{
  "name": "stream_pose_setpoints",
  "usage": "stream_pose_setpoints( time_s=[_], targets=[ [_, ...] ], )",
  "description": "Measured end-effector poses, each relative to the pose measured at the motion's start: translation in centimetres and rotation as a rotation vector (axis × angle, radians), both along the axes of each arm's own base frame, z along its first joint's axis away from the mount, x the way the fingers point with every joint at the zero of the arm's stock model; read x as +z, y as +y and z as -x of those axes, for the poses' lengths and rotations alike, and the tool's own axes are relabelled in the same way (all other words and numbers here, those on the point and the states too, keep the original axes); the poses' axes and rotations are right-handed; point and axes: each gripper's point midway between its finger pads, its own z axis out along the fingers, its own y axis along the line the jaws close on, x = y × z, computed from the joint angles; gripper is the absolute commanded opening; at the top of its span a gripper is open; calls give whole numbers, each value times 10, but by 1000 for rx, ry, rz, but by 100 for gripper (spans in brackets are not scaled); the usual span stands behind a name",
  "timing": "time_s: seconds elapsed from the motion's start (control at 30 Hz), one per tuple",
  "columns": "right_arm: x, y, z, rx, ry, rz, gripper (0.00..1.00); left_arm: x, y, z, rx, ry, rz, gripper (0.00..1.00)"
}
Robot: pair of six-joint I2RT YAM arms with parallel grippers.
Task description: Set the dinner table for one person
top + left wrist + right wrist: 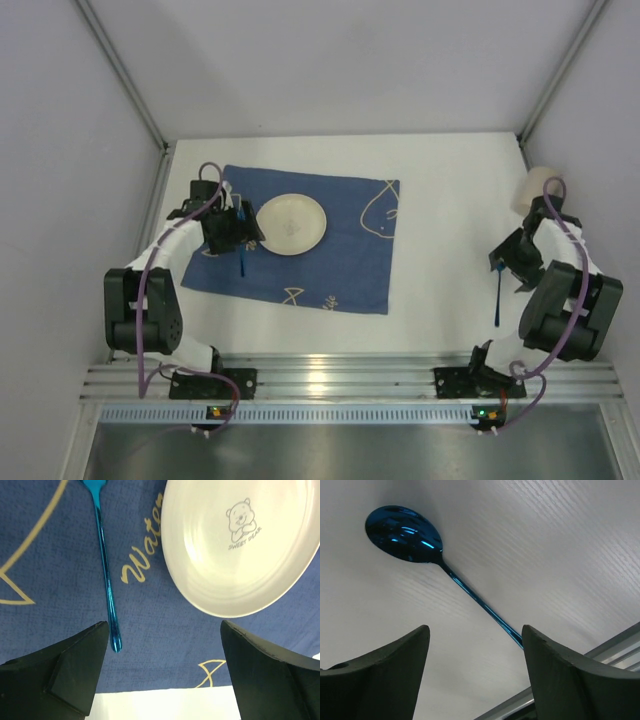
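Observation:
The dinner table (450,220) is a wide white top. A dark blue mat (330,260) lies on its left half and carries a cream plate (291,223) with a bear print (240,545). A blue utensil (243,264) lies on the mat left of the plate; the left wrist view shows its handle (105,580), its head cut off. My left gripper (240,240) hovers over it, open and empty (164,630). A blue spoon (497,305) lies on the bare table at the right (402,533). My right gripper (508,262) is open above its handle (475,630).
A cream cup (535,190) stands at the far right behind the right arm. A ribbed aluminium rail (330,380) runs along the near edge and shows in the right wrist view (615,645). Grey walls close in the left, right and back sides.

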Motion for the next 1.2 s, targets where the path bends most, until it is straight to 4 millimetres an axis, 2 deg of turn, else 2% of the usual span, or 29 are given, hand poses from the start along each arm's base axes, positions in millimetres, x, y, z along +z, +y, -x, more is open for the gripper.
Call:
stream_pose_setpoints(
  time_s=[0.23,0.37,0.47,0.5,0.57,0.9,0.97,1.03,1.13,1.2],
  targets=[
    [-45,-6,5,-2,106,10,56,-9,-2,12,-4,31,11,98],
    [-49,-5,-1,14,103,15,41,-6,-1,13,-2,19,7,98],
    [-50,-5,-9,38,104,17,22,-4,3,15,12,10,-11,98],
    [-50,-5,-11,45,105,17,13,-5,5,16,24,9,-23,98],
    [-51,-4,-15,65,110,23,2,-5,11,19,49,6,-45,98],
    [-48,-4,-20,132,147,64,0,-5,18,19,116,14,-48,98],
    [-40,0,-30,150,131,77,0,-5,18,19,119,15,-46,98],
    [-23,15,-53,198,84,90,0,-5,17,19,123,15,-43,98],
    [23,65,-110,319,-80,99,0,-3,16,15,128,15,-30,98],
    [62,114,-147,407,-222,82,0,-2,14,13,128,14,-22,98]
  ],
)
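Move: The spoon lies lengthwise under the right hand, its middle about 5 cm below and roughly 1 cm back, centred between the open fingers, bowl on the far side. From the same hand the beige cup stands some 18 cm ahead and 9 cm to the right, and the placemat's middle is about 8 cm ahead and 46 cm to the left. From the left hand the spoon is about 57 cm to the right and 12 cm back, some 7 cm lower. The right hand sinks about 5 cm to the table with its fingers still closing, creeps a little forward as they shut, and pinches the spoon by its handle near mid-length. After a short pause it lifts the spoon and speeds up, sweeping some 13 cm forward, nearly as far left and about 11 cm up towards the placemat, turning roughly 15 degrees counter-clockwise as the fingertips tip forward, while the open left hand shifts only a couple of centimetres back and left. ##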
